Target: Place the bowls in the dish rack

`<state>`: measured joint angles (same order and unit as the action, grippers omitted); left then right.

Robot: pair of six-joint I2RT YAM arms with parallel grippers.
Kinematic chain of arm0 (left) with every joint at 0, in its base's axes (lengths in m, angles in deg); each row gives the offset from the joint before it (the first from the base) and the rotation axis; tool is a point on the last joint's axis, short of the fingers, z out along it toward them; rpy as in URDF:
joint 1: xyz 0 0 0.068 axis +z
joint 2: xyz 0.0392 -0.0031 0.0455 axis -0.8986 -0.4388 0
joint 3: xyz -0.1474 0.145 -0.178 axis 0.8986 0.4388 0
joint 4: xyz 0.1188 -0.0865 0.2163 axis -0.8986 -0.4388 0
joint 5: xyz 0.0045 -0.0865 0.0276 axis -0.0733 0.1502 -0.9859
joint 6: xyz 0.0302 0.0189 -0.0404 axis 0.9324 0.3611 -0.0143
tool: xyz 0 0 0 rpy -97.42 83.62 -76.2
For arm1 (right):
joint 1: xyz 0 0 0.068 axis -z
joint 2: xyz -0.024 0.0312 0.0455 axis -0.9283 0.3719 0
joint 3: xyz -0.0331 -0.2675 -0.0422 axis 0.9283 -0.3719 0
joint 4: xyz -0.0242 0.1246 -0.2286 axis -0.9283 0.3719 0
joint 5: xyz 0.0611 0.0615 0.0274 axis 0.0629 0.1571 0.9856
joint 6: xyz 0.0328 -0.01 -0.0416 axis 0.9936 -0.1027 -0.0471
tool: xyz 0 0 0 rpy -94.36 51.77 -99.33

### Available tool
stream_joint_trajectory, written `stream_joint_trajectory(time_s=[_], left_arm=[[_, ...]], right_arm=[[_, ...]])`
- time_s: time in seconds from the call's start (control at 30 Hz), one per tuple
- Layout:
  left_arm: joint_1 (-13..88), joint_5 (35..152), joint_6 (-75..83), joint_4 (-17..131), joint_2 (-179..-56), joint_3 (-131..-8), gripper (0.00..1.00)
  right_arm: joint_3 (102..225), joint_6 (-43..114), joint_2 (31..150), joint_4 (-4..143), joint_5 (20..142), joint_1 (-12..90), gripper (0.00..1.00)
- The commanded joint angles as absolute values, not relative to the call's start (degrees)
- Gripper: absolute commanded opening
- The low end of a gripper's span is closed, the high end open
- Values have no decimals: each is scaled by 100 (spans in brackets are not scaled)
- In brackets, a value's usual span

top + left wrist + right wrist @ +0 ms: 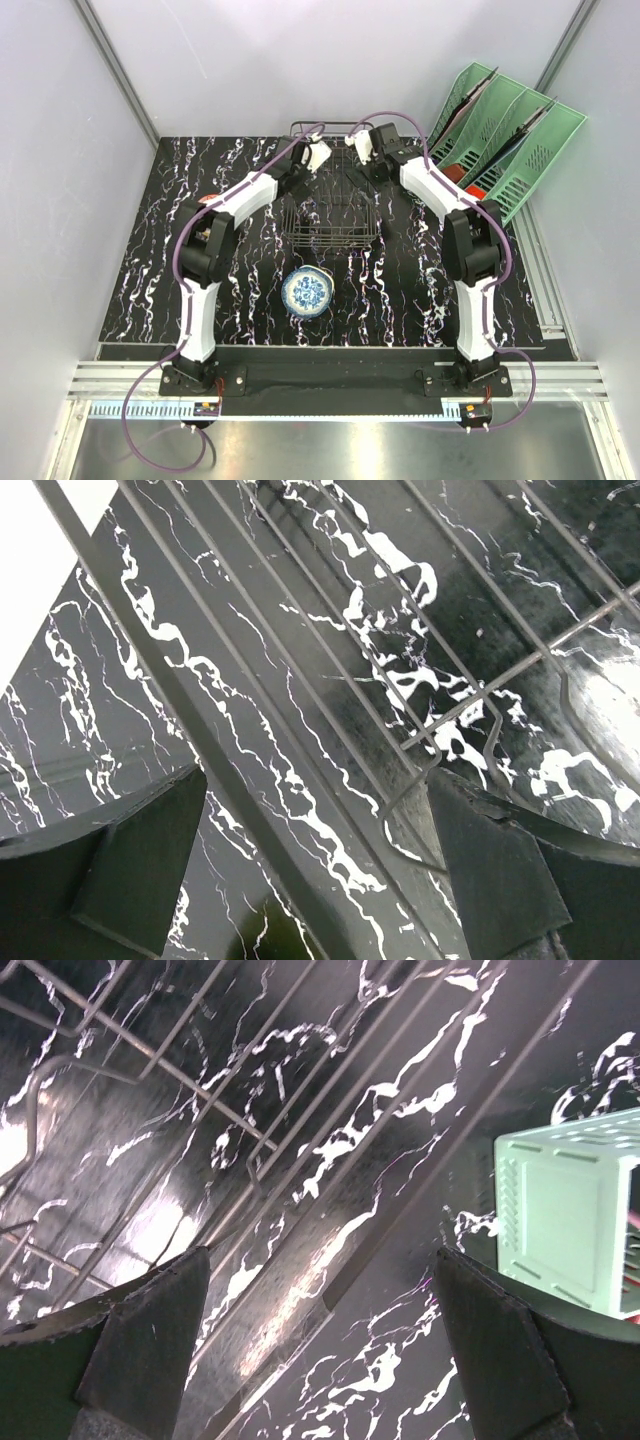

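Note:
The dish rack (332,212), a dark wire basket, stands at the middle of the black marbled table, and no bowl shows inside it. A white bowl with a blue floral pattern (306,292) sits just in front of it. My left gripper (316,156) hangs open over the rack's far left edge. In the left wrist view it (315,780) is empty, with rack wires (524,663) beneath. My right gripper (362,146) is open over the far right edge. In the right wrist view it (322,1252) is empty, with rack wires (150,1054) to its left. Another bowl, with a red pattern, is partly hidden under my left arm.
A mint-green slotted file organizer (505,135) stands at the back right, and also shows in the right wrist view (560,1220). The red-patterned bowl (209,198) peeks out beside the left arm. Grey walls enclose the table (150,270) on three sides.

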<state>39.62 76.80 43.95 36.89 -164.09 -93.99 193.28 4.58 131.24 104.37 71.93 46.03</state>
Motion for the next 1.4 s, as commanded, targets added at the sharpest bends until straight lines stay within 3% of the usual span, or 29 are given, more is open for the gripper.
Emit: stream_joint_trajectory(time_s=[0.0, 0.8, 1.17, 1.37], left_arm=[[3937, 7383, 4457, 3837, -16571, -9899, 99], [3954, 6565, 4730, 4118, -17380, -10866, 99], [3981, 6539, 4343, 4716, -16387, -10647, 99], [4033, 6504, 4246, 4690, -15237, -9998, 99]], right_arm=[[19762, 567, 13356, 10151, 6866, 4540, 100], [19376, 523, 12804, 10081, 6866, 4531, 100], [19596, 461, 12083, 10116, 6866, 4523, 100], [19060, 356, 11459, 10107, 6901, 4531, 100]])
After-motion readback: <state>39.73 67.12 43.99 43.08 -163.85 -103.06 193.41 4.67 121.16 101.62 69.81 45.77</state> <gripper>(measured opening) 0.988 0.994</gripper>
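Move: The dish rack's middle lies about 6 cm right of the left hand, 2 cm ahead and 3 cm below; from the right hand it is some 6 cm left and 2 cm back. From the left hand, the blue bowl stands about 20 cm back and 1 cm right, the red bowl about 19 cm left and 4 cm back. The green rack's middle is roughly 27 cm right of the right hand and 6 cm ahead. Both open hands nudge the dish rack forward, left hand about 5 cm, right 2, then rise roughly 10 cm. ##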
